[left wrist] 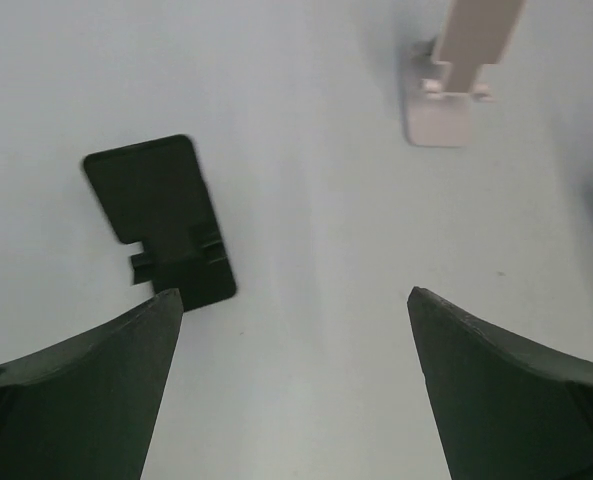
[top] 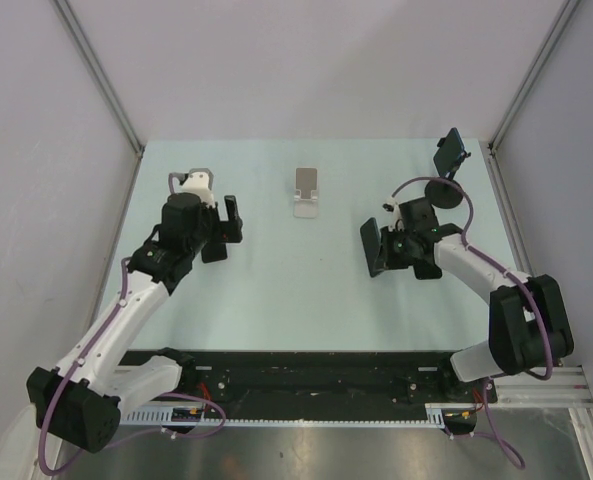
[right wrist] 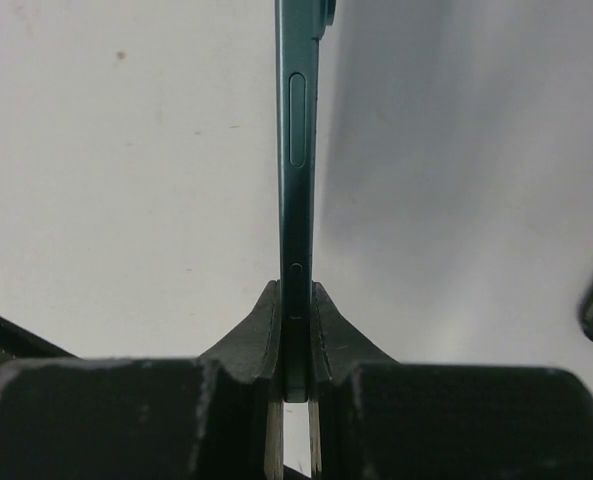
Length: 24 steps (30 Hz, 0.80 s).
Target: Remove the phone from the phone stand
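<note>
My right gripper (top: 384, 250) is shut on the dark green phone (top: 373, 247) and holds it above the table, right of centre. In the right wrist view the phone (right wrist: 298, 150) stands edge-on, clamped between the fingers of that gripper (right wrist: 296, 300). The silver phone stand (top: 307, 192) stands empty at the back centre, apart from the phone. It also shows in the left wrist view (left wrist: 454, 80). My left gripper (top: 224, 228) is open and empty over the left of the table, its jaws wide apart in its wrist view (left wrist: 294, 300).
A black stand with a round base (top: 446, 192) and a raised holder (top: 452, 150) stands at the back right. A flat black stand-like piece (left wrist: 161, 215) lies on the table by my left finger. Grey walls close in the table on three sides.
</note>
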Each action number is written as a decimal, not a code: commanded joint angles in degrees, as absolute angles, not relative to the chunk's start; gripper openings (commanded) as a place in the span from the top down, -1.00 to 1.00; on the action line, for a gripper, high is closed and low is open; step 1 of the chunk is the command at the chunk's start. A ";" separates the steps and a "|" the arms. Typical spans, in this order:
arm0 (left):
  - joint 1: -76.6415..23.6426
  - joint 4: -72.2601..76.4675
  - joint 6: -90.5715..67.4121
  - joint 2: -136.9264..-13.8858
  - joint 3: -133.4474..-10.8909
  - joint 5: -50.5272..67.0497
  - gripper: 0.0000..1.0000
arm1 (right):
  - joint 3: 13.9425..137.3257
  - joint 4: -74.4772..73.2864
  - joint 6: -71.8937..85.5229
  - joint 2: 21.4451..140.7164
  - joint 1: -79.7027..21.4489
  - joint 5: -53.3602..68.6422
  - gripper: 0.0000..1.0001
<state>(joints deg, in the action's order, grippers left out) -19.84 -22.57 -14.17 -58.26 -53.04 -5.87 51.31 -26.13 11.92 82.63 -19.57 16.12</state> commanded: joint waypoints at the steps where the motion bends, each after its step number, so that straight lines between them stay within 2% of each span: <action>1: -19.42 -22.94 -10.28 -56.69 -50.63 -21.61 -1.00 | 51.94 -28.65 8.88 84.10 -15.04 18.63 1.00; 13: -19.34 -22.06 -11.07 -57.30 -48.34 -25.93 -1.00 | 51.94 -29.71 7.29 90.00 -9.14 19.60 0.96; 14: -19.25 -22.06 -11.25 -57.39 -48.25 -25.41 -1.00 | 51.94 -29.62 7.29 90.52 -8.62 19.43 0.82; 17: -19.25 -21.88 -11.34 -58.01 -48.16 -25.31 -1.00 | 51.94 -29.53 6.77 90.97 -8.00 18.37 0.57; 21: -19.25 -21.71 -11.34 -58.71 -48.34 -25.14 -1.00 | 52.03 -29.09 6.42 91.67 -7.39 17.93 0.39; 24: -19.16 -21.62 -11.34 -59.32 -48.43 -24.96 -1.00 | 52.03 -29.00 6.24 91.93 -7.21 16.27 0.37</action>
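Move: The held phone, gripped near its near end by the right fingers, is bound for bare table, its middle about 4 cm ahead of that hand, 3 to its right and 6 below. The phone already lying there is some 13 cm right of the hand and 5 ahead; the round-based stand, 18 right and 22 ahead. From the empty left hand that spot is 42 cm right, 1 ahead; the black phone stand lies 5 left, 6 ahead, 19 below. The held phone goes to the robot's right, about 6 cm, and down some 4 cm beside the phone already lying there, the right wrist tilting about 10 degrees; late on, the fingers open partway, about a fifth of their range. The wide-open left hand swings about 6 cm left and 3 down towards the black stand, turning some 15 degrees counter-clockwise, touching nothing. ##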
